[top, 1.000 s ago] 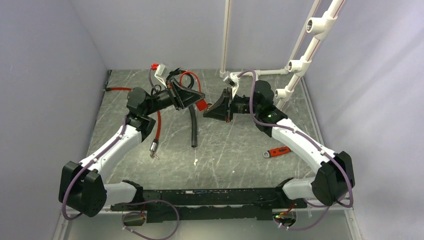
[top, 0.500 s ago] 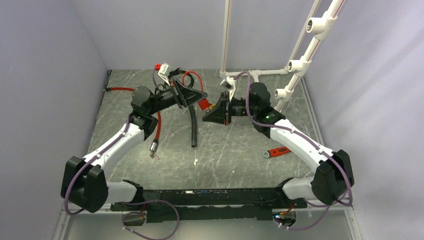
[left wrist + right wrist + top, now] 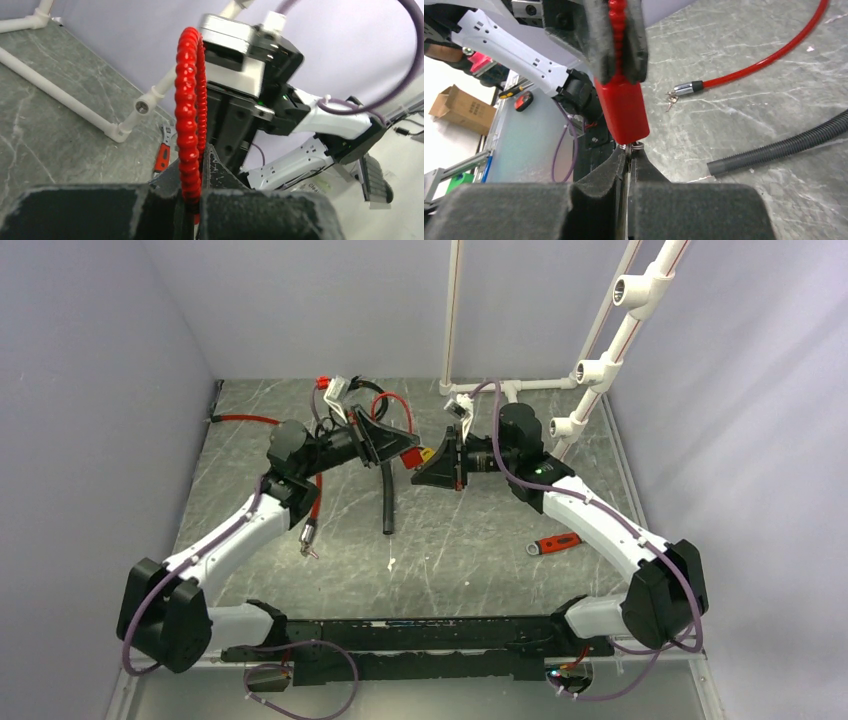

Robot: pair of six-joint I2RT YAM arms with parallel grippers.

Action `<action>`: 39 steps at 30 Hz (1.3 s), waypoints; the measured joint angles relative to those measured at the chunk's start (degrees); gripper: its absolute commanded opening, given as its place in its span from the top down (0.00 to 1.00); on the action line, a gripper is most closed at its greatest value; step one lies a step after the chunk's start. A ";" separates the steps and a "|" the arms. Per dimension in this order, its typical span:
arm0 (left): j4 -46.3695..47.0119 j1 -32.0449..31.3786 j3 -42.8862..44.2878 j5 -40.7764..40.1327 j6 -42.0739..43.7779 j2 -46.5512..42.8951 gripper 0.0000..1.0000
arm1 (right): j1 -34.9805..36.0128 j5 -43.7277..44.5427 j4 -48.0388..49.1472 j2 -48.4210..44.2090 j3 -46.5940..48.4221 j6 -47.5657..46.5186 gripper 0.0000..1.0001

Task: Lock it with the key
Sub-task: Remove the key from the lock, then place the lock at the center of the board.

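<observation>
The red lock (image 3: 623, 110) hangs in mid-air over the back of the table. Its ribbed red loop (image 3: 189, 115) rises between the fingers of my left gripper (image 3: 197, 170), which is shut on it. In the top view the left gripper (image 3: 393, 443) and right gripper (image 3: 428, 462) meet tip to tip at the lock (image 3: 409, 453). My right gripper (image 3: 628, 152) is shut on the key (image 3: 629, 146). The key's ring sits right at the lock's lower end; the blade is hidden between the pads.
A black corrugated hose (image 3: 387, 495) lies below the grippers. A red cable (image 3: 318, 490) with a metal end (image 3: 684, 88) and small keys (image 3: 670, 101) lies at the left. A red-handled wrench (image 3: 553, 543) lies at the right. White pipe frame (image 3: 590, 370) stands at the back right.
My left gripper has kept the lock at the right gripper's tips. The right gripper has shifted slightly, staying shut on the key.
</observation>
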 measured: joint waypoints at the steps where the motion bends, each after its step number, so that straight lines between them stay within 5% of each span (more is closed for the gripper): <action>1: -0.83 -0.87 -0.31 -0.79 1.38 -0.87 1.00 | -0.35 -0.48 -1.05 0.02 0.02 -0.11 1.00; 7: 2.91 7.78 1.95 1.49 -2.45 1.86 1.00 | 0.94 -0.35 0.33 0.00 0.28 -0.55 1.00; 13: 0.11 0.55 1.29 1.07 -0.87 2.73 1.00 | 1.01 -1.66 -1.01 0.20 1.14 -1.29 1.00; 20: 4.79 12.02 5.99 1.73 -5.46 7.15 1.00 | 0.26 -0.44 -2.64 -0.04 1.18 -4.50 1.00; 30: -24.52 0.79 7.13 2.08 13.79 8.28 0.99 | -2.21 12.96 -19.12 -2.99 -3.26 -18.40 1.00; 39: -32.83 -4.87 8.52 0.76 17.05 21.27 1.00 | -5.38 24.20 -24.94 1.31 -6.38 -28.24 1.00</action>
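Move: The red lock hangs by its cable in the left fingers, about 2 cm back, 2 cm right and 3 cm below that hand; from the right hand, whose key is in it, it is some 3 cm left, 2 cm forward and 3 cm up. Far beneath on the table, the yellow padlock lies about 20 cm ahead and 1 cm left of the right hand, and the black tube's near end 2 cm ahead and 9 cm left of the right hand. Forward and to the left in two tugs, the first easing back before the second reaches about 7 cm forward, the left hand draws the red lock off the key, which the right fingers keep pinched and nearly still. Then both sink with fingertips tipping down: the left some 20 cm, also right and back; the right about 15 cm, also right and a little forward. ##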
